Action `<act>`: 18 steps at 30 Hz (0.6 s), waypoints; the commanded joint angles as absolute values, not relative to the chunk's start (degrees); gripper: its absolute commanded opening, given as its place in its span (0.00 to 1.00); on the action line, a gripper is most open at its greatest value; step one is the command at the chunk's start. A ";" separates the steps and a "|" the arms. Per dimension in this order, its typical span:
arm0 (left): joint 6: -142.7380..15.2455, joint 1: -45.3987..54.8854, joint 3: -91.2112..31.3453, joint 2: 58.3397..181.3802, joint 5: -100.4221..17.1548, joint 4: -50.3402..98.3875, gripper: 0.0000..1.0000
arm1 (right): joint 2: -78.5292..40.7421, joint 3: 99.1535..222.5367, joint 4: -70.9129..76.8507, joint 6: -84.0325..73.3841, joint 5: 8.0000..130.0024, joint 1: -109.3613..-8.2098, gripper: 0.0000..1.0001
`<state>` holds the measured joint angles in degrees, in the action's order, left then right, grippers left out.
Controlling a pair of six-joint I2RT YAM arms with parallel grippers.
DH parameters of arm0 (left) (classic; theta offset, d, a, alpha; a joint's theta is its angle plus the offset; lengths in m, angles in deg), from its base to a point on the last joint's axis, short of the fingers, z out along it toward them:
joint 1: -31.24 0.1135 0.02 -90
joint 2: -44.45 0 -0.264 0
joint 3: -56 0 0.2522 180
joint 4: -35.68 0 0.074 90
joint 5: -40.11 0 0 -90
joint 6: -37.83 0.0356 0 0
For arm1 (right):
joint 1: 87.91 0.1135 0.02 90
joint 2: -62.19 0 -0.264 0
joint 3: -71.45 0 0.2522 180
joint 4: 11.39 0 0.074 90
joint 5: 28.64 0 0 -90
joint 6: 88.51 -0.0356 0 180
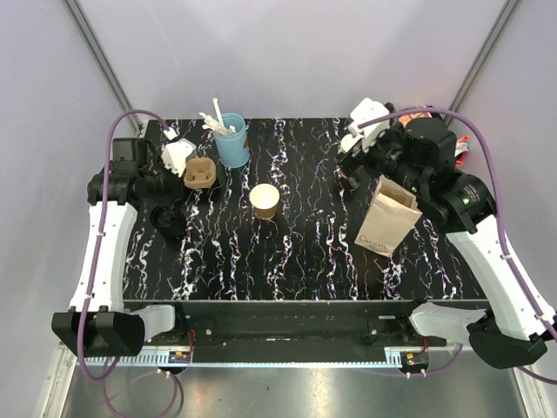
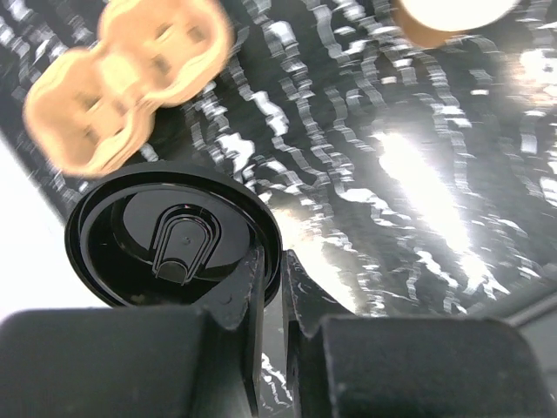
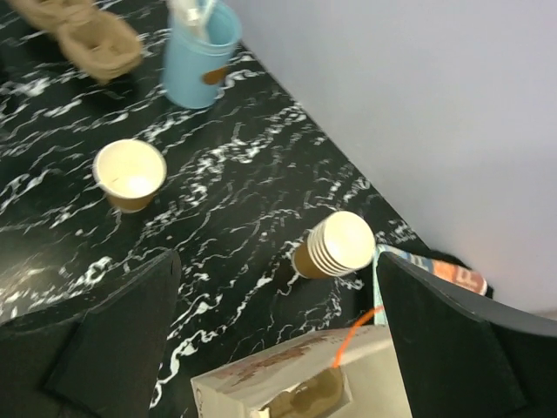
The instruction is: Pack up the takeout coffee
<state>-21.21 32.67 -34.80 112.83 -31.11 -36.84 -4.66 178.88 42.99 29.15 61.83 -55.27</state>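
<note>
The takeout coffee cup [image 1: 265,201], brown with a whitish inside, stands upright and uncovered mid-table; it also shows in the right wrist view [image 3: 129,174] and at the top edge of the left wrist view [image 2: 444,22]. My left gripper [image 1: 171,209] [image 2: 278,270] is shut on the rim of a black lid [image 2: 174,239] at the table's left, one finger inside the rim and one outside. My right gripper [image 1: 355,170] [image 3: 277,261] is open above the top of the brown paper bag [image 1: 389,218] [image 3: 305,383], touching nothing.
A brown pulp cup carrier [image 1: 199,172] [image 2: 130,87] lies beside the lid. A light-blue cup with white utensils [image 1: 232,144] [image 3: 200,52] stands at the back. A stack of nested brown cups [image 3: 335,246] and a red-and-blue packet [image 3: 444,272] sit at the back right.
</note>
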 commanded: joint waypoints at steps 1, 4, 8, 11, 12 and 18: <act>-18.59 31.51 -40.37 112.92 -20.81 -42.15 0.11 | -6.97 183.64 48.60 34.71 71.36 -52.58 1.00; -18.50 27.56 -42.84 113.45 -18.17 -43.73 0.11 | -8.82 185.31 50.09 36.46 76.45 -51.44 1.00; -19.12 20.11 -45.64 113.80 -13.61 -44.96 0.12 | -12.51 187.95 53.17 38.84 82.35 -49.16 1.00; -18.16 16.05 -48.20 115.03 -9.31 -46.89 0.12 | -14.63 189.71 54.05 39.72 89.38 -49.06 1.00; -17.54 15.34 -48.90 115.47 -7.98 -47.68 0.13 | -15.67 191.11 54.14 39.98 91.14 -48.98 1.00; -13.32 12.44 -55.05 121.35 2.74 -55.24 0.14 | -20.77 196.56 56.16 45.34 91.85 -48.45 1.00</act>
<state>-16.90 13.31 -50.40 117.82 -8.22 -50.09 -19.04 192.08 55.28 40.84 87.73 -49.28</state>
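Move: About 22 cm right of the left hand, 7 ahead and 20 below stands the single cup; the held lid is right at that hand's fingers. The lid stack lies 2 cm ahead, 5 left and the carrier 15 ahead, 2 left, both some 20 below. From the empty right hand the held lid is roughly 41 cm left, level fore-and-aft and 18 lower; the single cup is 18 left, 6 ahead, 38 below. Carrying the lid still pinched by its rim, the left hand sweeps about 15 cm right, also drawing back and rising some 7 cm each, and swings clockwise roughly 35 degrees while its left side dips. The wide-open right hand comes to meet it, 11 cm left with some drawing back and sinking, turning counter-clockwise. ##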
